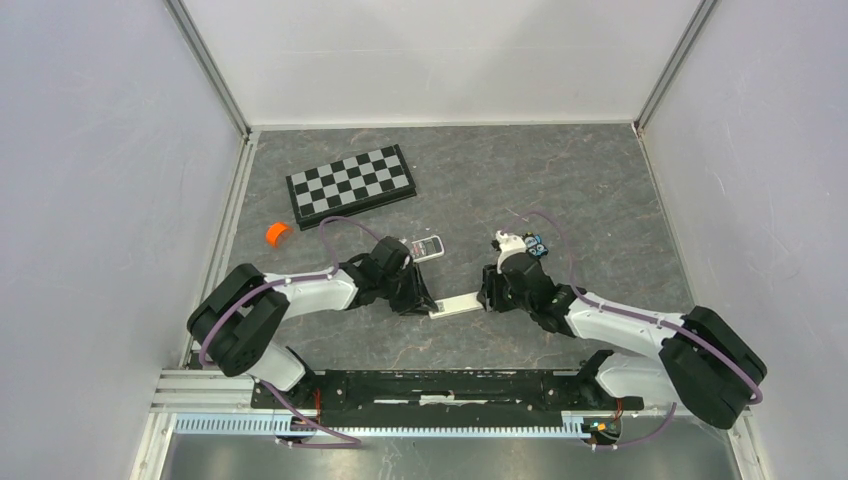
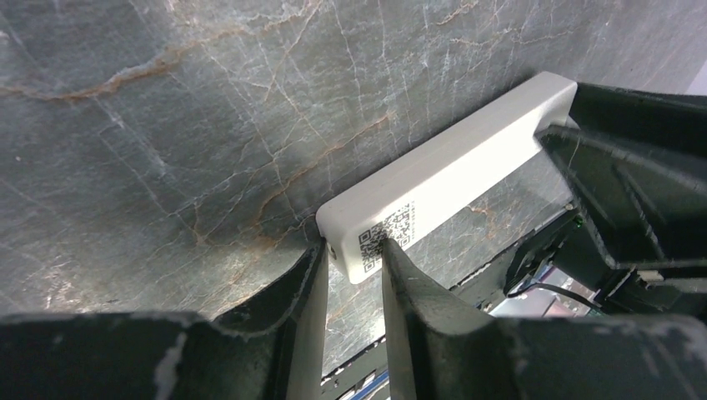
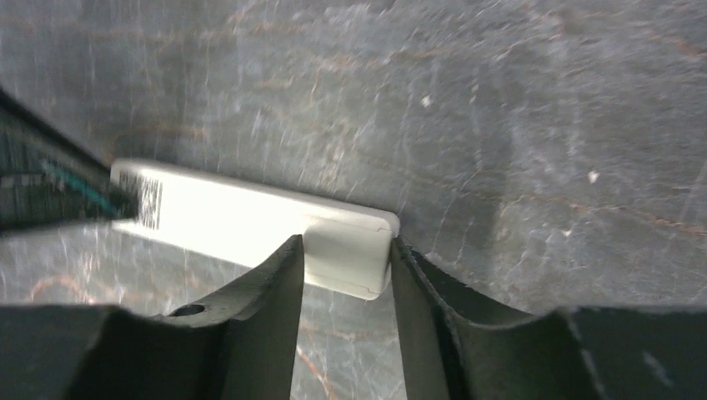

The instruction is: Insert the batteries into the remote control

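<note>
The remote control (image 1: pixel 458 305), a slim white bar, is between my two grippers just in front of the arm bases. My left gripper (image 1: pixel 425 305) is shut on its left end. In the left wrist view its fingertips (image 2: pixel 354 250) pinch the end that bears a QR label, and the remote control (image 2: pixel 467 162) runs away up to the right. My right gripper (image 1: pixel 487 298) is opening at the other end; in the blurred right wrist view its fingertips (image 3: pixel 346 246) flank the rounded end of the remote control (image 3: pixel 250 212). The batteries are out of view.
A folded chessboard (image 1: pixel 350 183) lies at the back left, with a small orange object (image 1: pixel 277 233) near the left wall. A shorter grey-white remote (image 1: pixel 427 247) lies behind the left gripper. A small black-and-blue gadget (image 1: pixel 535 243) sits behind the right gripper.
</note>
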### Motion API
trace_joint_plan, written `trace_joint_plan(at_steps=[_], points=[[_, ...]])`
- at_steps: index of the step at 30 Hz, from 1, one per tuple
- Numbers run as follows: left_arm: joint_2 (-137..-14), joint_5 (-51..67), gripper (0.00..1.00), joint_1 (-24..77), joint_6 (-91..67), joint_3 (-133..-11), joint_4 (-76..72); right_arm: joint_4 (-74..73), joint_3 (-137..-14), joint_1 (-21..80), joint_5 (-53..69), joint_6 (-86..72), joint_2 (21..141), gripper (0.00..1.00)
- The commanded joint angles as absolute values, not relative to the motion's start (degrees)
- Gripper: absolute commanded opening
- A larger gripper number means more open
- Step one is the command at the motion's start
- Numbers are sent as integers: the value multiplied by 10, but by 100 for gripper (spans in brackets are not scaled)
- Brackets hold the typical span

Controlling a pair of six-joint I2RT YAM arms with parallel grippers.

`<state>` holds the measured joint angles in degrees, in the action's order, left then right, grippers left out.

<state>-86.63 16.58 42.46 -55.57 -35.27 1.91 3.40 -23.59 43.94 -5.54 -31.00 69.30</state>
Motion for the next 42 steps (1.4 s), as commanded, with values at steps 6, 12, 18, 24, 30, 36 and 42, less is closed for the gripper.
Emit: trace_joint_plan(at_steps=[6,12,18,24,30,36,42], points=[[-839,57,53,383,-487,-433,118,-61,-293,399,-69,-223,608,66],[-781,-9,79,369,-456,-474,198,-67,-318,365,-109,-169,559,81],[-647,-91,100,365,-412,-491,272,-82,-336,360,-236,-109,470,86],[-509,-215,100,365,-344,-561,386,-104,-374,360,-389,-47,349,90],[-421,-314,100,366,-247,-625,439,-97,-391,360,-488,46,263,97],[-379,-370,100,365,-213,-692,495,-86,-428,360,-534,101,227,98],[-315,-405,100,365,-173,-719,504,-36,-439,360,-528,165,180,98]])
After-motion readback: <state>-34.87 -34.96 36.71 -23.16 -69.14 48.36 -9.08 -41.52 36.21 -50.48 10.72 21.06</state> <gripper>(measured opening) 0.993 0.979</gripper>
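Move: The white remote control lies between the hands, its middle about 5 cm right of the left hand and 1 cm ahead, and some 5 cm left of the right hand and 1 cm back, roughly 1 cm below both. From the left hand the keypad remote is about 11 cm ahead and 3 cm left. From the right hand the blue toy is some 10 cm ahead and 9 cm right. Both lie about 2 cm below those hands. Both hands' fingertips come free of the white remote's two ends and open wide. The left first sweeps forward about 6 cm while still low, drawing its end along, then climbs and goes left; the right lifts with a short reach forward. They part outwards, each rising some 30 cm and drawing back late, with fingers swinging up well over 50 degrees. ##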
